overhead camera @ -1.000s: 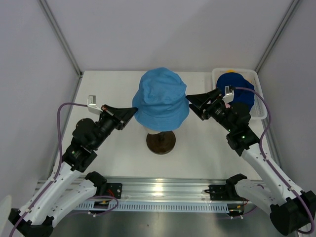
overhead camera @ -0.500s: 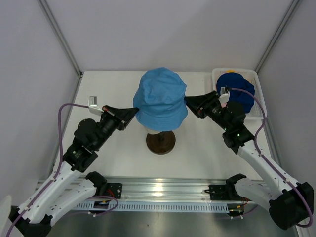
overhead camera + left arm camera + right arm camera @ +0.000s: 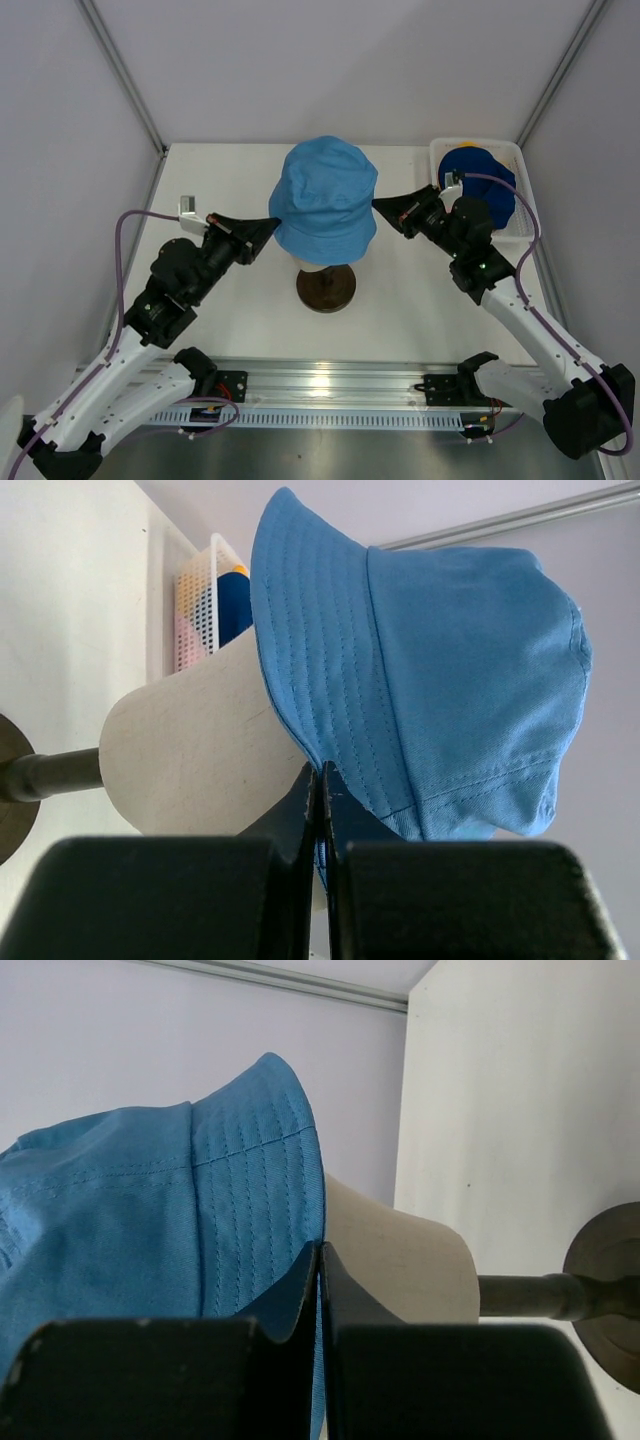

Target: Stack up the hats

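A light blue hat (image 3: 325,200) sits over the cream mannequin head (image 3: 200,750) in the middle of the table. My left gripper (image 3: 272,227) is shut on the hat's left brim (image 3: 323,772), with blue fabric pinched between its fingers. On the opposite side, my right gripper (image 3: 378,205) is shut on the right brim (image 3: 319,1250). The light blue hat (image 3: 150,1210) fills the left of the right wrist view. A navy hat (image 3: 480,180) lies in the white basket (image 3: 525,215) at the back right, over a yellow one (image 3: 468,146); pink fabric (image 3: 185,645) shows through the mesh.
The mannequin head stands on a thin post with a dark round base (image 3: 326,288) between the two arms. White walls close in the table on three sides. The basket (image 3: 195,585) sits against the right wall.
My right gripper has moved left onto the light blue hat's brim and closed on it. The left gripper has stayed shut on the other side.
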Available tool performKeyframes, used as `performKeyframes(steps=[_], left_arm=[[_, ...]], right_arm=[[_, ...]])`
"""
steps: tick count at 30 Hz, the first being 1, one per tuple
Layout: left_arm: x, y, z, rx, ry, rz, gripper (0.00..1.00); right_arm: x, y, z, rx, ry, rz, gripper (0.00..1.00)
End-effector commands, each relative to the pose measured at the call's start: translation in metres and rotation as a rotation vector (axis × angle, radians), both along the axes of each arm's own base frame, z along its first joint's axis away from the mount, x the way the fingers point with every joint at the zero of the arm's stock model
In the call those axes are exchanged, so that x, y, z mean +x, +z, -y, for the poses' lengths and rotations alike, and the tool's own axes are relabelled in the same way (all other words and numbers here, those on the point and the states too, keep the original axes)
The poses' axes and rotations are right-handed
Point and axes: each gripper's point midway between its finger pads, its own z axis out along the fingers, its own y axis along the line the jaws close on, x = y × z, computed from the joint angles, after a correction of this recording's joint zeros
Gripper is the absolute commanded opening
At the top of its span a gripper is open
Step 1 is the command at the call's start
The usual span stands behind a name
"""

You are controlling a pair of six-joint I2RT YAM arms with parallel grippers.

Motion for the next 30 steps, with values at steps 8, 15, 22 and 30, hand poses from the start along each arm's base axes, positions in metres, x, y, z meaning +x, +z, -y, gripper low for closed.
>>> performKeyframes(steps=[8, 15, 22, 30], left_arm=[[-0.005, -0.014, -0.020, 0.061, 0.081, -0.057, 0.01], [-0.005, -0.014, -0.017, 0.096, 0.063, -0.042, 0.01], [-0.001, 0.020, -0.027, 0.181, 0.102, 0.075, 0.20], [-0.003, 0.090, -0.068, 0.322, 0.256, 0.236, 0.62]], right_arm=[[-0.006, -0.048, -0.002, -0.186, 0.046, -0.037, 0.00], [-0.022, -0.076, -0.010, -0.265, 0.109, -0.077, 0.00], [-0.019, -0.037, 0.003, -0.266, 0.093, 0.016, 0.00], [0.021, -0.006, 0.006, -0.343, 0.134, 0.083, 0.00]])
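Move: The light blue hat sits on the mannequin head, its middle some 9 cm right, 3 cm ahead and 4 cm above the left hand, which is shut on the brim. From the right hand, shut on the opposite brim, the hat is about 8 cm left, level, 5 cm up. The head's middle is 9 cm right, 3 cm ahead and 3 cm below the left hand; the round stand base is directly beneath, roughly 30 cm down. Left fingers open off the brim and lift away up-left about 6 cm; the right keeps pinching, dipping first. ##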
